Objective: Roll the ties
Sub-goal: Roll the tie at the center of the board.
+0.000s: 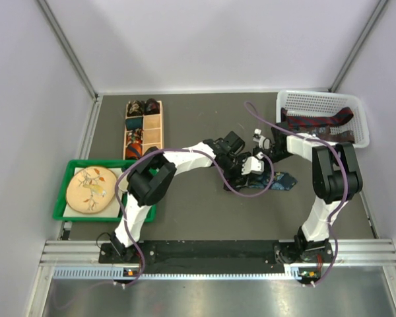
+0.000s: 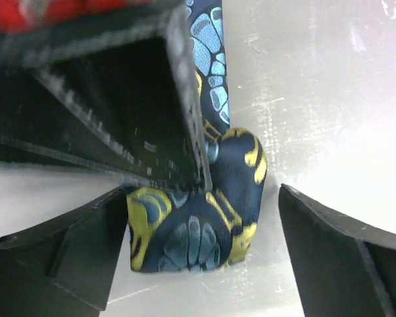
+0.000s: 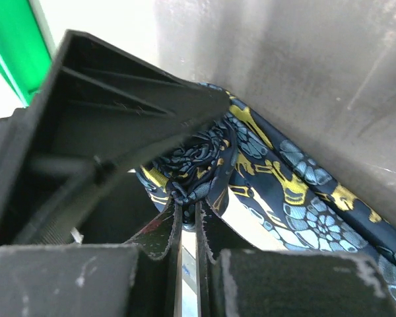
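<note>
A dark blue tie (image 1: 282,179) with yellow and light blue print lies on the table's middle. Both grippers meet over its left end. In the left wrist view its rolled end (image 2: 198,228) sits between the fingers of my left gripper (image 2: 202,191), which stand wide open with a gap on the right side. My right gripper (image 3: 189,210) is shut, its tips pinching the centre of the coil (image 3: 198,162), and the rest of the tie (image 3: 303,191) trails off flat. From above, the left gripper (image 1: 237,173) and right gripper (image 1: 261,168) hide the roll.
A white basket (image 1: 323,96) at the back right holds dark red and navy ties (image 1: 317,122). A wooden divided box (image 1: 143,129) at the back left holds small coiled ties. A green tray (image 1: 69,191) with a round cream plate (image 1: 92,190) sits at the left.
</note>
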You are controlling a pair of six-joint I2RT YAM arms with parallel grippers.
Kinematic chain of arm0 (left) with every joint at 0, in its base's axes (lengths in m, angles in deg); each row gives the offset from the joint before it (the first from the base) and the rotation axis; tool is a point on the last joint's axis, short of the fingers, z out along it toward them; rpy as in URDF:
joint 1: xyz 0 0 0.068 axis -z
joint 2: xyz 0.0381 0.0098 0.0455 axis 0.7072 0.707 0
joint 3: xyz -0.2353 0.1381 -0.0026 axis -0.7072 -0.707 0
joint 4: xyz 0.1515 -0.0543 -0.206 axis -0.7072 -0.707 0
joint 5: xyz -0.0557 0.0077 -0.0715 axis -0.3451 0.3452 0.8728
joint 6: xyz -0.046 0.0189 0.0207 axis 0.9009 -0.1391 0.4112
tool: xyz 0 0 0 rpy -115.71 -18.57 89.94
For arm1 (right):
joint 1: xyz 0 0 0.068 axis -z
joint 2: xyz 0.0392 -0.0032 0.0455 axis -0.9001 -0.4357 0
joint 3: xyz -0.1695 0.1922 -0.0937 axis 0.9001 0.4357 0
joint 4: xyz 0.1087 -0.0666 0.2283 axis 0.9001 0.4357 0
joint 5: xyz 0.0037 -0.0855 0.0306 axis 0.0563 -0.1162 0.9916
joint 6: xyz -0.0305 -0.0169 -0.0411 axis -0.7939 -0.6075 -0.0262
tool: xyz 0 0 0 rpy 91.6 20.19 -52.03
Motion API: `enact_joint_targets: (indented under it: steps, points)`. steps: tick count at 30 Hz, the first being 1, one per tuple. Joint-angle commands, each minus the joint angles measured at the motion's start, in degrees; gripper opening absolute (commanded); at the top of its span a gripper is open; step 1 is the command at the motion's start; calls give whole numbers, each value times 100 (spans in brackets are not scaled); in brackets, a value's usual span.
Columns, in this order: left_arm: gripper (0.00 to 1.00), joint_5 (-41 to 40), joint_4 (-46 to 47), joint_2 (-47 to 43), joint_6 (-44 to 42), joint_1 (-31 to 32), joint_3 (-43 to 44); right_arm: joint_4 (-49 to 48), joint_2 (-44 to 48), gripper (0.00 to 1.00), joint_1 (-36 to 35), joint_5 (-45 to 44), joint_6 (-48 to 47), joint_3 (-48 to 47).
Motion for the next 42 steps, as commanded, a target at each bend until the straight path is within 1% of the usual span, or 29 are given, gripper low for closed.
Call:
enact_joint_targets:
  steps: [1,3,4,6,7,9,10,11,12,13,14,16,17,18,20,21,24,26,27,30,36,40,42]
  points:
    - [99,84,-127,-414,589,-315,-434,-83,-164,0,-99,-1090,-278,-89]
    - [99,312,259,-775,730,-526,-627,-56,-156,0,-99,-1249,-305,-115]
    - [99,496,687,-1169,844,-588,-863,-30,-155,0,-99,-1293,-340,-141]
    - [99,524,1260,-1558,1002,-729,-1215,14,-155,0,-99,-1486,-384,-168]
    - [99,368,2028,-1942,1212,-746,-1652,32,-155,0,-90,-1573,-393,-177]
    - [99,331,2771,-2279,1450,-755,-2120,67,-182,0,-81,-1740,-401,-212]
    - [99,288,3340,-2507,1886,-747,-2618,67,-199,0,-81,-1811,-410,-229]
    - [99,226,4320,-2535,2152,-747,-2858,84,-226,0,-72,-1907,-401,-256]
    - [99,112,4417,-2535,2424,-747,-2965,93,-234,0,-72,-1969,-401,-291]
    - [99,198,4235,-2405,2157,-755,-2792,102,-243,0,-64,-2013,-384,-317]
    - [99,617,3468,-2282,1980,-755,-2599,111,-278,0,-72,-2101,-384,-343]
    - [99,866,2856,-1922,1594,-755,-2098,155,-314,0,-72,-2215,-384,-431]
    - [99,937,2915,-1868,1618,-764,-2122,164,-331,0,-64,-2277,-384,-458]
    - [99,1225,3272,-1815,1601,-764,-2183,190,-375,0,-64,-2303,-393,-502]
    - [99,1455,3555,-1657,1460,-764,-2332,234,-401,0,-64,-2426,-419,-537]
    - [99,1761,3922,-1587,1469,-764,-2368,234,-402,0,-64,-2479,-419,-555]
    - [99,2096,4101,-1104,1477,-755,-2158,269,-393,0,-72,-2602,-437,-572]
    - [99,2203,4233,-954,1504,-755,-2078,278,-410,0,-81,-2690,-463,-607]
    - [99,2281,4512,-849,1626,-747,-2069,269,-410,0,-81,-2734,-463,-607]
    - [99,2343,4699,-620,1864,-694,-1938,234,-428,0,-81,-2752,-445,-607]
    - [99,1852,5296,-348,2329,-554,-1885,137,-481,0,-134,-2726,-419,-607]
    - [98,1772,5376,-110,2453,-509,-1674,137,-489,0,-134,-2717,-410,-590]
    - [96,1843,5385,-13,2549,-474,-1586,146,-489,0,-143,-2717,-419,-581]
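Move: The tie's roll sits between the left hand's already open fingers, its middle about 2 cm to that hand's right and 1 cm below. The right hand already pinches the roll, its middle some 1 cm left, back and below. The flat part still to be rolled up centres about 7 cm right, 1 cm back and 4 cm below the right hand; the white basket stands roughly 18 cm ahead and 23 cm right of it, about level in height. Rightward and down, about 5 cm and 3 cm, the right hand carries the pinched roll towards the flat part, fingers shut and tipping some 20 degrees steeper. The left hand, wide open, swings off left and up about 9 cm, then sinks and moves right past its starting place, fingers flattening some 30 degrees to straddle the roll again. ##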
